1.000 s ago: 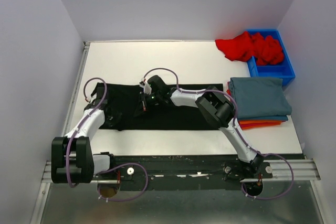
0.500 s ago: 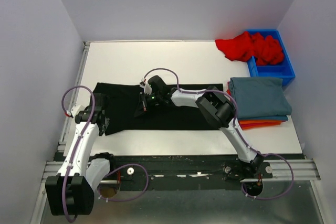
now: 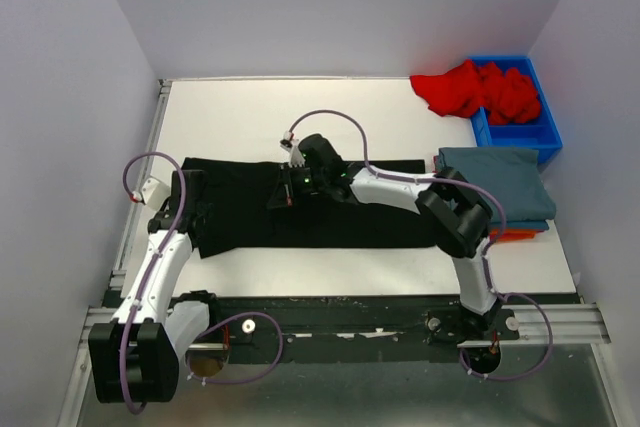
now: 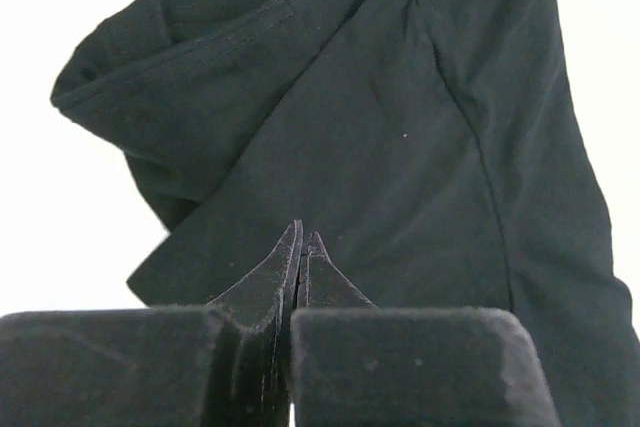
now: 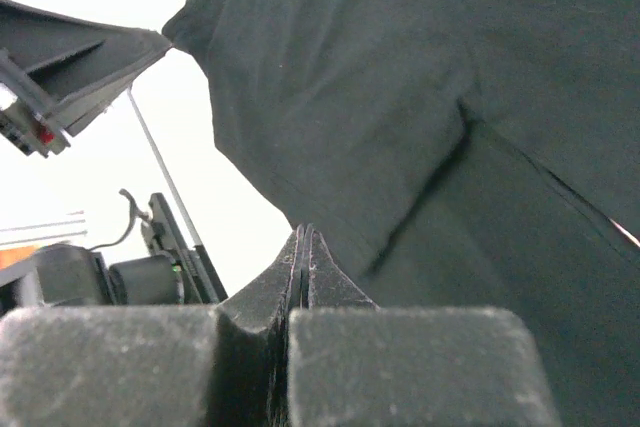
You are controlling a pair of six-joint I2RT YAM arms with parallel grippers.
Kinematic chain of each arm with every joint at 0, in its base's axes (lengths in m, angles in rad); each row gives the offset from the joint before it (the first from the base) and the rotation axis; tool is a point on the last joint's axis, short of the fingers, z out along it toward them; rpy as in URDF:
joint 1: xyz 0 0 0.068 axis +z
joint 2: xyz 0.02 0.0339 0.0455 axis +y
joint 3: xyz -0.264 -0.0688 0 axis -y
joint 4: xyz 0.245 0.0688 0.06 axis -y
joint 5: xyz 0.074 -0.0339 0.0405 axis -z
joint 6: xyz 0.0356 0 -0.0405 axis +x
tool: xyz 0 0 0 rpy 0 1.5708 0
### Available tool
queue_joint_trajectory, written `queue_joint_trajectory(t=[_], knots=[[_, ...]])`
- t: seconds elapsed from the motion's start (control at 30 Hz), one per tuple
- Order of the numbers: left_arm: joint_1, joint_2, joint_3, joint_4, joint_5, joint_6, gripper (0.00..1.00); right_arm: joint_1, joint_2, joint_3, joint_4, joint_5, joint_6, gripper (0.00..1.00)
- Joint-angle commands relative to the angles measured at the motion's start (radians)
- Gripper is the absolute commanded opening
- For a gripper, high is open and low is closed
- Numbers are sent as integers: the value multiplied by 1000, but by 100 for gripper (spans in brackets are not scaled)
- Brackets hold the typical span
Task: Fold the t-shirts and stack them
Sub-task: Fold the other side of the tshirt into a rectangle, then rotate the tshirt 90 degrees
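The black t-shirt [image 3: 350, 212] lies flat and folded lengthwise across the middle of the table. It fills the left wrist view [image 4: 400, 147], collar tag at the top, and the right wrist view [image 5: 450, 97]. My left gripper [image 3: 190, 209] is shut over the shirt's left end, and its tips [image 4: 303, 239] hold no cloth. My right gripper [image 3: 284, 193] is shut over the shirt's middle, its tips [image 5: 303, 235] by a cloth edge. A folded slate-blue t-shirt [image 3: 492, 185] lies on an orange one [image 3: 497, 237] at the right. The red t-shirt [image 3: 465, 87] hangs crumpled over the bin.
The blue plastic bin [image 3: 530, 132] stands at the back right corner, just behind the folded stack. White walls close in the table on three sides. The left arm's cable [image 3: 140, 172] loops over the table's left edge.
The left arm drew back towards the table's left edge, its gripper now at the shirt's left end. The right arm's elbow swung right and its gripper shifted slightly right and back.
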Motion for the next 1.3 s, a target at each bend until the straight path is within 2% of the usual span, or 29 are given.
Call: queue_joint_trajectory(t=[0.0, 0.13, 0.2, 0.23, 0.3, 0.33, 0.4, 0.53, 0.7, 0.9, 1.1, 1.27], knots=[[-1, 21, -36, 140, -3, -91, 0, 5, -188, -128, -34, 292, -109, 1], [-1, -39, -102, 176, -54, -218, 0, 5, -404, -278, -134, 574, -152, 1], [-1, -85, -129, 231, -11, -189, 0, 1, -478, -305, -233, 709, -155, 1], [-1, -102, -142, 271, 10, -171, 0, -1, -490, -289, -345, 809, -85, 1], [-1, -102, -153, 298, 27, -168, 0, -1, -509, -260, -685, 1097, 149, 1], [-1, -84, -148, 289, 32, -172, 0, -9, -515, -260, -799, 1163, 223, 1], [-1, -26, -127, 267, 35, -163, 0, -27, -532, -303, -860, 1158, 189, 1], [-1, 134, -65, 264, 78, -103, 0, -58, -610, -481, -782, 991, 131, 1], [-1, 304, 14, 255, 63, -100, 0, -81, -670, -608, -734, 959, 166, 1], [-1, 470, 102, 241, 35, -108, 0, -110, -598, -611, -731, 915, 193, 1], [-1, 620, 166, 238, 72, -129, 0, -111, -495, -582, -728, 876, 201, 1], [-33, 705, 156, 335, 132, -155, 0, -104, -400, -565, -732, 785, 220, 1]])
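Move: The black t-shirt lies flat between the hands. The middle of its left end is about 7 cm ahead of the left hand, 1 cm to its left and 7 cm below; its near-left corner is some 7 cm back and 1 cm to the left. The right hand goes for the near-right corner, about 38 cm to its right, 6 cm back and 8 cm below; the stack of folded shirts is roughly 52 cm right, 8 cm ahead and 5 cm lower. Sweeping some 33 cm to the right in a low arc, the right hand rises over the black shirt, then sinks, its wrist turning so the left-pointing fingers face down, and its shut tips end on the cloth near the near-right corner. Meanwhile the left hand, also shut, eases forward and down about 9 cm, presses onto the left end and pushes it forward. ##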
